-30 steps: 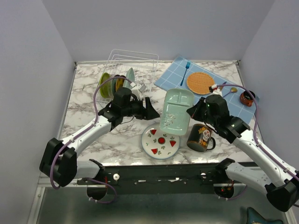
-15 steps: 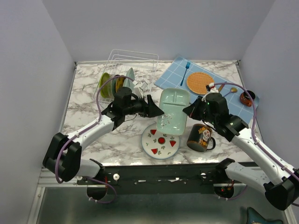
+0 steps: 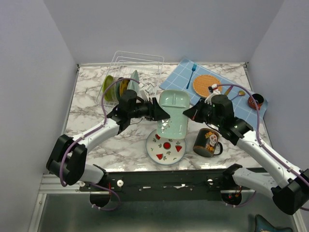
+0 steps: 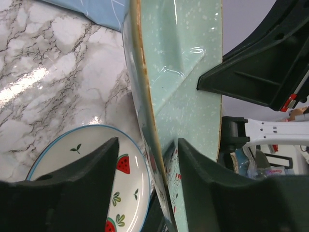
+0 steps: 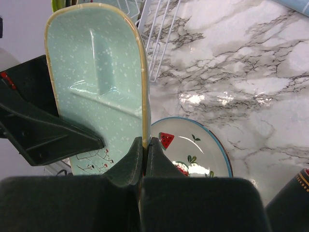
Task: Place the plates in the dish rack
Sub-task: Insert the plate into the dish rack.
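The mint-green rounded-rectangular plate (image 3: 173,113) (image 5: 96,82) (image 4: 188,72) hangs nearly upright above the table. My right gripper (image 3: 192,114) (image 5: 145,141) is shut on its right rim. My left gripper (image 3: 159,112) (image 4: 147,142) is open, its fingers straddling the opposite rim; a gap shows on the outer side. Below lies the white watermelon plate (image 3: 166,147) (image 5: 198,150) (image 4: 96,154), flat on the marble. The white wire dish rack (image 3: 140,60) (image 5: 159,29) stands at the back left with a yellow plate (image 3: 108,87) and a teal-patterned plate (image 3: 135,77) upright in it.
A black decorated mug (image 3: 208,141) stands right of the watermelon plate. A blue checked mat (image 3: 181,79) at the back right carries an orange woven round mat (image 3: 206,85), a blue fork (image 3: 192,72) and a spoon (image 3: 236,94). A small reddish bowl (image 3: 255,101) sits at the far right.
The right gripper carried the mint-green plate left and tipped it more upright. The left gripper moved right onto its rim, and its jaws narrowed.
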Tool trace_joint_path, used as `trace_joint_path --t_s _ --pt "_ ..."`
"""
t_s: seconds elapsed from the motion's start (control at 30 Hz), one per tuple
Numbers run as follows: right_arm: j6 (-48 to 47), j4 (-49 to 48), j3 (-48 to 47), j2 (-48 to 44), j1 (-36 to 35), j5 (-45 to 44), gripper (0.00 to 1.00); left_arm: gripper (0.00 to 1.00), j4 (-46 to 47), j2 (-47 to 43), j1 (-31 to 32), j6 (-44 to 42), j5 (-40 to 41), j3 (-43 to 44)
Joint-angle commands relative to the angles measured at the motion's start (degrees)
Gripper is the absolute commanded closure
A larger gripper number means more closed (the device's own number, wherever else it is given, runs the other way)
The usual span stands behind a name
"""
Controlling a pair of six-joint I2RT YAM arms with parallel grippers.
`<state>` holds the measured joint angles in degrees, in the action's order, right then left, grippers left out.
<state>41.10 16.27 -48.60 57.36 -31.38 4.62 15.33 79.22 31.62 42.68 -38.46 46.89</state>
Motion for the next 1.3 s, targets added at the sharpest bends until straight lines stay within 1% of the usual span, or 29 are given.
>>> trace_joint_path --t_s 0.0,0.1,0.13,0.2,0.23,0.3,0.33,0.4,0.43,0.5,0.6,0.63,0.7,0.73,0.77,0.8,0.83,0.93,1.03,1.13,1.17,1.23,1.27 --pt "2.14 -8.1 -0.27 -1.02 0.61 2.76 0.99 0.47 1.63 0.14 0.2 -0.14 -1.36 0.3" --pt "2.23 -8.01 0.08 -1.2 0.79 2.76 0.99 0.53 1.72 0.14 0.2 -0.05 -1.09 0.39" --pt "2.23 -7.92 0.17 -1.2 0.79 2.76 0.99 0.59 1.72 0.14 0.2 -0.05 -1.09 0.39" --pt "2.4 -7.92 0.43 -1.29 0.88 2.58 1.0 0.65 1.72 0.06 0.2 -0.05 -0.83 0.48" --pt "2.32 -7.92 0.52 -1.29 0.96 2.58 1.0 0.72 1.72 0.06 0.2 0.04 -0.83 0.39" --pt "2.23 -7.57 0.52 -1.2 1.05 2.32 0.99 0.81 1.72 -0.03 0.2 0.13 -0.65 0.65" --pt "2.32 -7.48 0.52 -1.11 1.05 2.23 0.99 0.9 1.72 0.06 0.2 0.13 -0.31 0.65" --pt "2.14 -6.78 0.52 -0.94 1.32 1.8 0.96 1.0 1.72 -0.03 0.2 0.3 -0.13 0.92" --pt "2.23 -6.61 0.52 -0.76 1.49 1.71 0.93 1.0 1.72 -0.12 0.2 0.3 0.13 1.09" --pt "2.05 -6.08 0.52 -0.76 1.84 1.27 0.91 1.0 1.63 -0.03 0.2 0.3 0.31 1.62" --pt "1.79 -5.03 0.43 -0.76 2.19 0.21 0.84 1.0 0.93 -0.21 0.2 0.13 0.75 2.5" --pt "1.7 -4.59 0.26 -0.76 2.28 -0.31 0.77 1.0 0.75 -0.38 0.11 0.13 0.93 2.67" --pt "1.18 -3.01 -0.18 -1.02 2.37 -2.15 0.67 1.0 0.14 -0.64 0.11 -0.05 1.36 3.2" --pt "1.0 -1.87 -0.53 -1.03 2.46 -3.29 0.58 1.0 -0.21 -0.82 0.11 -0.4 1.72 3.46" --pt "1.26 -0.38 -1.66 -1.03 2.46 -4.26 0.53 1.0 -1.61 -0.82 0.03 -0.84 1.89 3.82" --pt "1.26 1.9 -2.02 -1.2 2.63 -8.45 0.48 1.0 -2.14 -0.74 -0.06 -1.36 2.33 4.51" --pt "0.91 2.53 -2.37 -1.29 2.81 -9.36 0.38 1.0 -2.76 -0.73 -0.41 -1.98 2.42 4.78" --pt "-0.41 4.29 -3.43 -2.25 3.07 -12.26 0.26 1.0 -3.47 -0.56 -1.29 -2.16 2.07 5.31" --pt "-1.81 6.05 -4.84 -3.31 3.25 -14.9 0.22 1.0 -4.78 -0.65 -1.82 -2.86 2.51 6.28" --pt "-2.87 6.32 -5.1 -5.58 3.25 -17.36 0.21 1.0 -6.8 -0.73 -3.57 -3.74 3.04 8.03" --pt "-3.3 6.32 -5.1 -6.12 3.25 -17.8 0.21 1.0 -8.72 -0.73 -4.88 -4.09 3.56 8.82" --pt "-3.57 6.32 -5.19 -7.61 3.34 -18.68 0.21 1.0 -12.5 -0.38 -6.65 -7.24 4.35 13.21" --pt "-3.92 6.32 -5.1 -8.05 3.34 -18.86 0.21 1.0 -17.57 -0.12 -7.61 -8.91 6.01 15.22"
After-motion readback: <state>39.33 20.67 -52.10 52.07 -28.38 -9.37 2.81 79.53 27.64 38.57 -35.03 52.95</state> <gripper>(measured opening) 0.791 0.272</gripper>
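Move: The green divided plate hangs between the hands, its left edge already between the left hand's open fingers; its middle is about 4 cm right of that hand and level with it. The rack stands about 18 cm ahead, 18 cm left and 12 cm lower. The watermelon plate lies roughly 9 cm back, 1 cm right and 18 cm below. From the right hand, still pinching the right edge, the green plate's middle is some 5 cm left, level; the mug is about 9 cm back, 11 cm right and 15 cm below. Staying almost in place, the left hand closes its fingers on the green plate's left edge while the right keeps its pinch. The right fingers then open wide and that hand draws off about 6 cm to the right and some 4 cm up, swinging about 15 degrees clockwise. The left hand dips slightly, then starts carrying the plate forward and left towards the rack, nearly 4 cm in all. ##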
